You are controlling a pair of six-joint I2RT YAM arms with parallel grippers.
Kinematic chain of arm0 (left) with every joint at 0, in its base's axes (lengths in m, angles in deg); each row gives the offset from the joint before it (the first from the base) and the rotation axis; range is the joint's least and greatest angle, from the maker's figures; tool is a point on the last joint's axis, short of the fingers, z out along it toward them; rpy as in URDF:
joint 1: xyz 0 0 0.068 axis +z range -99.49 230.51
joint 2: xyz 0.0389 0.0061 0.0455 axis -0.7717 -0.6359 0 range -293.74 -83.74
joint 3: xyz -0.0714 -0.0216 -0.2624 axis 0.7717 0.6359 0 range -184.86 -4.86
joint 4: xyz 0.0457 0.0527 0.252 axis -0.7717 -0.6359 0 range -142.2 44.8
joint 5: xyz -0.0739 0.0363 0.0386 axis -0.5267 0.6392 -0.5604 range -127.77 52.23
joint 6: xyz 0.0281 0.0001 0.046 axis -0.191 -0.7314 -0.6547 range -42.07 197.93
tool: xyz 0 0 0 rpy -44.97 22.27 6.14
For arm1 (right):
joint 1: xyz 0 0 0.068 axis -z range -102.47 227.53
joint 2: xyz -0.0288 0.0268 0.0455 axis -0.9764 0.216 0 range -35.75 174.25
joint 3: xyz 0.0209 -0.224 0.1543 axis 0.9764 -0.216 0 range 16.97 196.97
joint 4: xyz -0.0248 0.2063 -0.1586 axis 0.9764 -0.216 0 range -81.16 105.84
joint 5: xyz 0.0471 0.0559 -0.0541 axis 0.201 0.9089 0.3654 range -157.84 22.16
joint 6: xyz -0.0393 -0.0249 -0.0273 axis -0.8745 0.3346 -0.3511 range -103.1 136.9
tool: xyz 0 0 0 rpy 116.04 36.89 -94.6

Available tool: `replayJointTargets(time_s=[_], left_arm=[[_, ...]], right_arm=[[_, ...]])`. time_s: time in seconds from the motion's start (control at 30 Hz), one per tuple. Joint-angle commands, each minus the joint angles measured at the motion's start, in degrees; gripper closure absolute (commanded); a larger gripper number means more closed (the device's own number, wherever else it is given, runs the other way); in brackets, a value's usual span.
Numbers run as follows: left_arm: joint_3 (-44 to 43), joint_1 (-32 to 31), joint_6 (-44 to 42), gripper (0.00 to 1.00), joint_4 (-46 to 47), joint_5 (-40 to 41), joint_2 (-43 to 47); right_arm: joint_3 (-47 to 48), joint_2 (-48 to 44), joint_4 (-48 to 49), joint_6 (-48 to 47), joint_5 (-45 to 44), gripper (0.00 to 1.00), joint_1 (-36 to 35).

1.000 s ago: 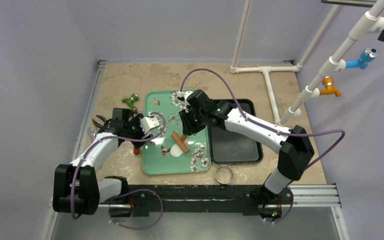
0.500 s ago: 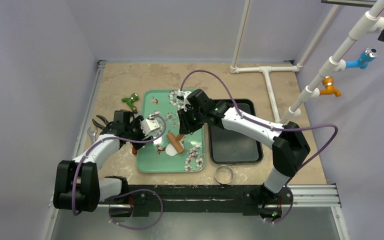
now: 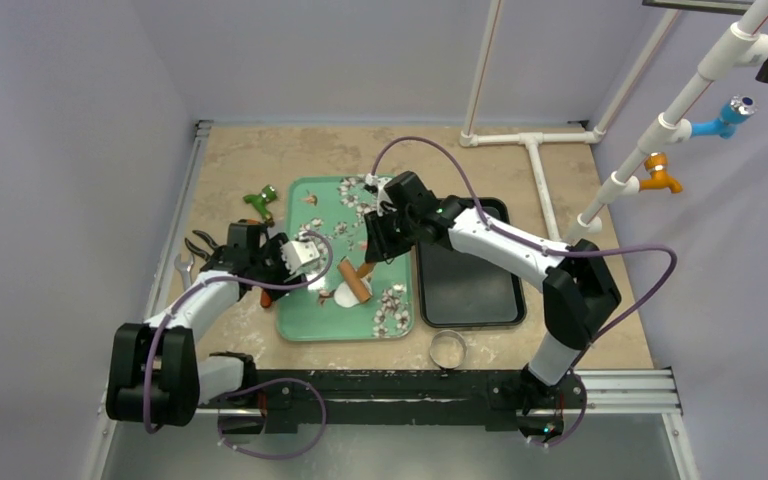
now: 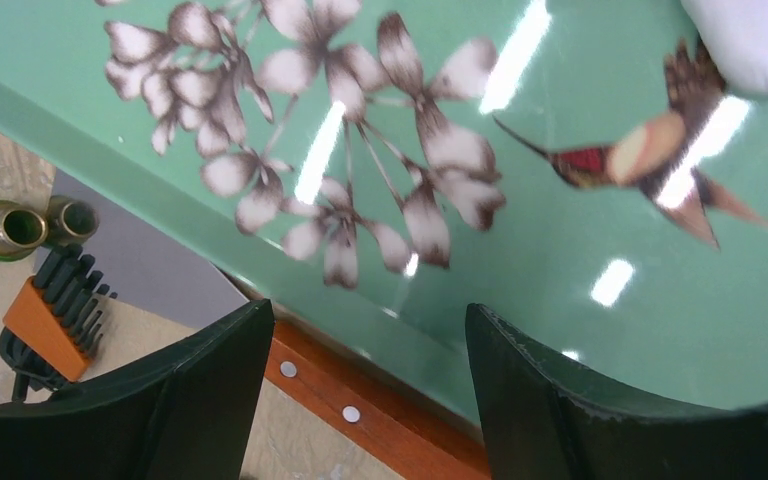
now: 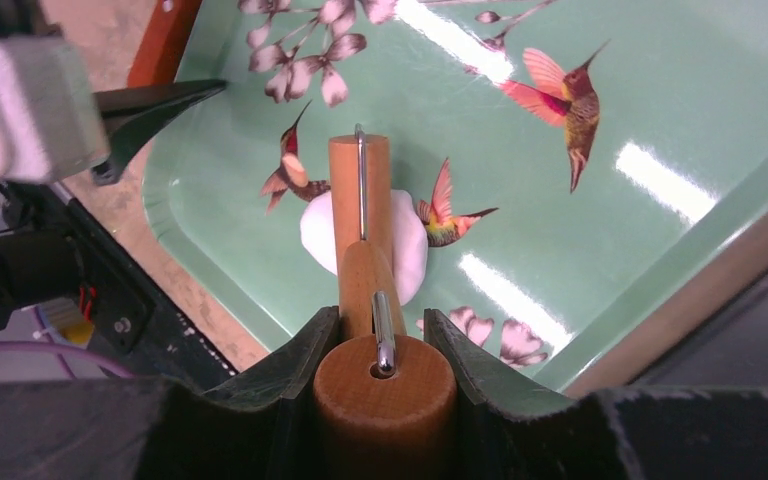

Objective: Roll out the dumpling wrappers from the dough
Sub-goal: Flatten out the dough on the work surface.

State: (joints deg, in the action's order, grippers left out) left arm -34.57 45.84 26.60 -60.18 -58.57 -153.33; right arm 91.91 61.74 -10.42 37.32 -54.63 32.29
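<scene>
On the green flowered tray (image 3: pixel 305 215) lies a flattened white dough (image 3: pixel 343 298); the wooden roller (image 3: pixel 353 287) rests across it. My right gripper (image 3: pixel 372 255) is shut on the roller's handle. From the right wrist, the handle (image 5: pixel 385 385) sits between the jaws of that gripper (image 5: pixel 380 315) and the dough (image 5: pixel 412 250) shows on both sides of the roller (image 5: pixel 360 190). My left gripper (image 3: pixel 310 268) is at the tray's left rim, open. Seen from the left wrist, the tray's rim (image 4: pixel 440 350) runs between the fingers of the left gripper (image 4: pixel 368 312), and the dough (image 4: pixel 755 40) is at the top right.
A black tray (image 3: pixel 470 280) stands right of the green one, a metal ring cutter (image 3: pixel 447 348) near the front edge. A wooden handle (image 4: pixel 360 400) lies under the green tray's rim. A green tool (image 3: pixel 258 205), pliers (image 3: pixel 198 245) and a wrench (image 3: pixel 182 268) lie left. White pipes (image 3: pixel 535 150) stand at back right.
The green tray has slid and turned a little to the left. The right gripper has shifted back and right with the roller still over the dough. The left gripper has hardly moved.
</scene>
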Motion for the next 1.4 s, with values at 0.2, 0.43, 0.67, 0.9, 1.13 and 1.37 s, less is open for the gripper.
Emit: replayJointTargets(time_s=[0.2,0.43,0.67,0.9,1.13,1.37], left_arm=[[-19.3,0.4,9.9,0.33,-14.6,-3.2,-5.6],[-39.5,0.3,35.2,0.37,-19.3,1.7,-25.0],[-43.1,-0.8,41.5,0.48,-18.0,10.6,-30.8],[-46.4,-1.2,41.3,0.48,-21.1,14.4,-37.6],[-49.5,-2.2,41.2,0.59,-23.8,11.4,-40.1],[-52.2,-3.1,41.9,0.68,-24.5,9.1,-41.7]], right_arm=[[2.8,0.5,-9.2,-7.7,-10.8,1.0,4.6],[7.0,-1.4,-9.9,-7.0,-5.4,1.0,4.5],[9.5,-1.3,-10.6,-7.3,-2.6,1.0,4.5],[8.9,-1.9,-10.6,-7.0,-3.1,1.0,4.5],[7.8,-0.9,-8.8,-6.1,0.3,1.0,4.4],[10.5,-3.3,-11.6,-6.2,-2.3,1.0,3.7]])
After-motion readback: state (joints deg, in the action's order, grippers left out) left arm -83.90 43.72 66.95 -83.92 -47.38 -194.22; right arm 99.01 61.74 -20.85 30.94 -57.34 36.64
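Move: From the right hand gripping the rolling pin, the dough lies about 6 cm back, 5 left and 8 below; the black tray's middle is some 20 cm right, level fore and aft. From the left hand, the green tray's far left rim lies about 12 cm ahead and 1 right, with the knife 4 cm left and 1 ahead, the brush 10 ahead and 8 left, and the dough 4 back and 14 right. Left hand arcs 12 cm forward along the tray rim, half-closing; right draws the held pin 5 cm right-forward, rising. ##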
